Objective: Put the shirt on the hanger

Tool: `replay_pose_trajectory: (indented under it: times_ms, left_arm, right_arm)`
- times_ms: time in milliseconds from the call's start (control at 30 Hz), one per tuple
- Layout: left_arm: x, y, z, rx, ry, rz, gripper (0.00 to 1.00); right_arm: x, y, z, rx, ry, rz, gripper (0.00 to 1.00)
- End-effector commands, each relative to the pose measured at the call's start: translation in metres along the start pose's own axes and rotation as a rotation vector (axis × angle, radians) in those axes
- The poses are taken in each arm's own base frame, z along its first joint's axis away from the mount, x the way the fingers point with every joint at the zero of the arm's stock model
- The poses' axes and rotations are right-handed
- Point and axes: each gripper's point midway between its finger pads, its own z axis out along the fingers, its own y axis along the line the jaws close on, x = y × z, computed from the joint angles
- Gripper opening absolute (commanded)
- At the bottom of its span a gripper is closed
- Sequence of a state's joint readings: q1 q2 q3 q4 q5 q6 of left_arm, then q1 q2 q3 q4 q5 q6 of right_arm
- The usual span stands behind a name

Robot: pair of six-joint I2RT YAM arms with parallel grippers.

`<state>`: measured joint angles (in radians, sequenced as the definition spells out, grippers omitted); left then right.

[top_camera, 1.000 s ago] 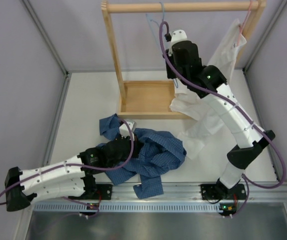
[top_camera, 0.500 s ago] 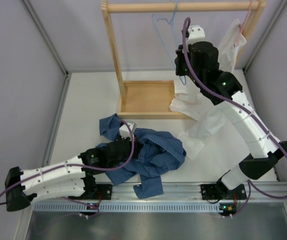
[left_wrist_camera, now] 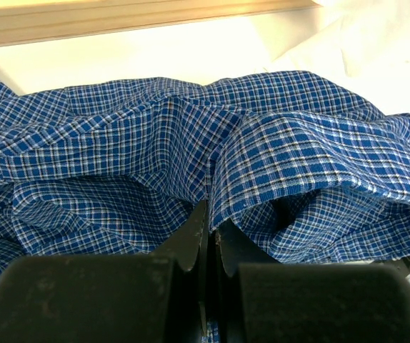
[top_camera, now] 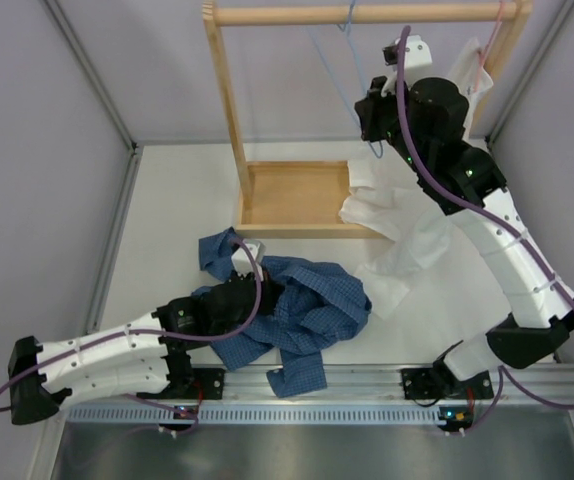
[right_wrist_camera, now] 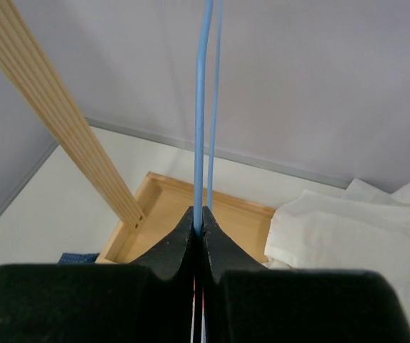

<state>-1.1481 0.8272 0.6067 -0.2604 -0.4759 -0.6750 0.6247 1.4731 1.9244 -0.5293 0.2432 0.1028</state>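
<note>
The blue checked shirt [top_camera: 302,315] lies crumpled on the white table near the front. My left gripper [top_camera: 250,290] is shut on a fold of the shirt [left_wrist_camera: 212,164], which fills the left wrist view. The light blue wire hanger [top_camera: 347,60] hangs from the wooden rail. My right gripper [top_camera: 369,125] is shut on the hanger's wire [right_wrist_camera: 202,107], which runs straight up between the closed fingers [right_wrist_camera: 180,246] in the right wrist view.
A wooden rack [top_camera: 229,110] with a tray base [top_camera: 297,195] stands at the back. A plain white shirt [top_camera: 417,235] on a pink hanger [top_camera: 487,60] drapes down the rack's right post onto the table. Grey walls enclose the table.
My right arm has swung right and up along the rail, pulling the blue hanger with it. My left arm and the shirt have barely moved.
</note>
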Motion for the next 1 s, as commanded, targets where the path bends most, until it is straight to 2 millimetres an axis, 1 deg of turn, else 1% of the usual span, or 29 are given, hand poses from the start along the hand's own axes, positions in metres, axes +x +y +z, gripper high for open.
replay_pose_trajectory:
  times_ms: [0, 67, 100, 133, 167, 200, 267, 300, 367, 400, 467, 500, 533, 567, 600, 633, 667, 700, 733, 767, 800, 833, 867, 900, 967]
  left_arm:
    - [-0.004, 0.005, 0.002, -0.028, -0.026, -0.024, 0.00]
    - [-0.005, 0.005, 0.002, -0.034, -0.032, -0.035, 0.00]
    - [-0.008, 0.008, 0.001, -0.050, -0.045, -0.044, 0.00]
    - [-0.009, 0.010, 0.001, -0.065, -0.051, -0.063, 0.00]
    - [-0.011, 0.012, 0.001, -0.079, -0.059, -0.071, 0.00]
    - [-0.013, 0.015, -0.001, -0.098, -0.064, -0.077, 0.00]
    - [-0.020, 0.023, -0.001, -0.150, -0.088, -0.102, 0.00]
    - [-0.026, 0.024, -0.002, -0.162, -0.095, -0.113, 0.00]
    - [-0.032, 0.029, 0.003, -0.172, -0.088, -0.140, 0.00]
    - [-0.032, 0.031, 0.008, -0.170, -0.072, -0.147, 0.00]
    - [-0.040, 0.030, 0.017, -0.129, -0.047, -0.171, 0.00]
    - [-0.042, 0.031, 0.021, -0.129, -0.040, -0.174, 0.00]
    - [-0.048, 0.037, 0.027, -0.151, -0.039, -0.170, 0.00]
    - [-0.049, 0.035, 0.030, -0.133, -0.019, -0.167, 0.00]
    - [-0.052, 0.036, 0.034, -0.131, -0.009, -0.164, 0.00]
    - [-0.055, 0.048, 0.042, -0.163, 0.004, -0.164, 0.00]
    - [-0.060, 0.044, 0.045, -0.134, 0.017, -0.171, 0.00]
    - [-0.062, 0.050, 0.050, -0.142, 0.023, -0.172, 0.00]
    - [-0.068, 0.065, 0.055, -0.171, 0.018, -0.180, 0.00]
    - [-0.061, 0.073, 0.065, -0.182, 0.054, -0.185, 0.00]
    - [-0.062, 0.069, 0.070, -0.135, 0.078, -0.196, 0.00]
    - [-0.065, 0.076, 0.075, -0.139, 0.086, -0.193, 0.00]
    - [-0.059, 0.080, 0.082, -0.147, 0.117, -0.190, 0.00]
    - [-0.064, 0.076, 0.085, -0.130, 0.118, -0.183, 0.00]
    - [-0.063, 0.080, 0.091, -0.141, 0.132, -0.175, 0.00]
  right_arm:
    - [-0.052, 0.000, -0.016, -0.042, -0.158, 0.005, 0.00]
    - [-0.054, 0.001, -0.020, -0.049, -0.164, 0.008, 0.00]
    - [-0.049, 0.001, -0.020, -0.052, -0.152, 0.008, 0.00]
    - [-0.053, 0.002, -0.029, -0.070, -0.164, 0.009, 0.00]
    - [-0.052, 0.003, -0.034, -0.081, -0.163, 0.010, 0.00]
    - [-0.048, 0.006, -0.043, -0.108, -0.155, 0.009, 0.00]
    - [-0.041, 0.009, -0.053, -0.142, -0.134, 0.004, 0.00]
    - [-0.031, 0.013, -0.065, -0.182, -0.109, -0.007, 0.00]
    - [-0.018, 0.017, -0.076, -0.223, -0.078, -0.015, 0.00]
    - [-0.005, 0.019, -0.089, -0.256, -0.053, -0.014, 0.00]
    - [0.017, 0.019, -0.103, -0.281, -0.004, -0.013, 0.00]
    - [0.035, 0.022, -0.120, -0.322, 0.019, -0.007, 0.00]
    - [0.048, 0.023, -0.131, -0.351, 0.049, -0.007, 0.00]
    - [0.063, 0.026, -0.142, -0.387, 0.078, -0.009, 0.00]
    - [0.087, 0.034, -0.162, -0.472, 0.120, -0.017, 0.00]
    - [0.102, 0.038, -0.176, -0.521, 0.146, -0.023, 0.00]
    - [0.131, 0.043, -0.200, -0.596, 0.186, -0.004, 0.00]
    - [0.143, 0.046, -0.210, -0.625, 0.194, 0.017, 0.00]
    - [0.149, 0.049, -0.221, -0.659, 0.176, 0.040, 0.00]
    - [0.154, 0.052, -0.228, -0.685, 0.162, 0.062, 0.00]
    - [0.173, 0.054, -0.235, -0.702, 0.201, 0.106, 0.00]
    - [0.172, 0.054, -0.253, -0.736, 0.173, 0.112, 0.00]
    - [0.178, 0.053, -0.260, -0.737, 0.183, 0.118, 0.00]
    - [0.187, 0.048, -0.271, -0.720, 0.203, 0.130, 0.00]
    - [0.195, 0.044, -0.281, -0.712, 0.226, 0.140, 0.00]
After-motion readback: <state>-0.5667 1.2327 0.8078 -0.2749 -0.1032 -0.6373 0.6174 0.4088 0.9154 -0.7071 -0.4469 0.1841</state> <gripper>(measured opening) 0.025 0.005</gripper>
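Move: My right hand holds the blue hanger high, pinched at one end; the blue shirt's middle lies about 21 cm back, 17 cm to its left and roughly 44 cm below. The rack's top rail is some 13 cm ahead, straight on and 10 cm above; the hanging white shirt is 10 cm ahead, 12 cm to the right, 25 cm below. My left hand already grips the blue shirt, whose middle is 2 cm back, 4 cm right and 13 cm below. I bring the hanger down from the rack with my right hand, about 27 cm back and some 17 cm down, gathering speed towards the blue shirt, while swinging the hand nearly 40 degrees counter-clockwise and tipping it slightly down. My left hand keeps its pinch and, after a short wait, draws the held cloth about 12 cm forward, a little left and down, towards the rack's foot, turning counter-clockwise and tipping down. ##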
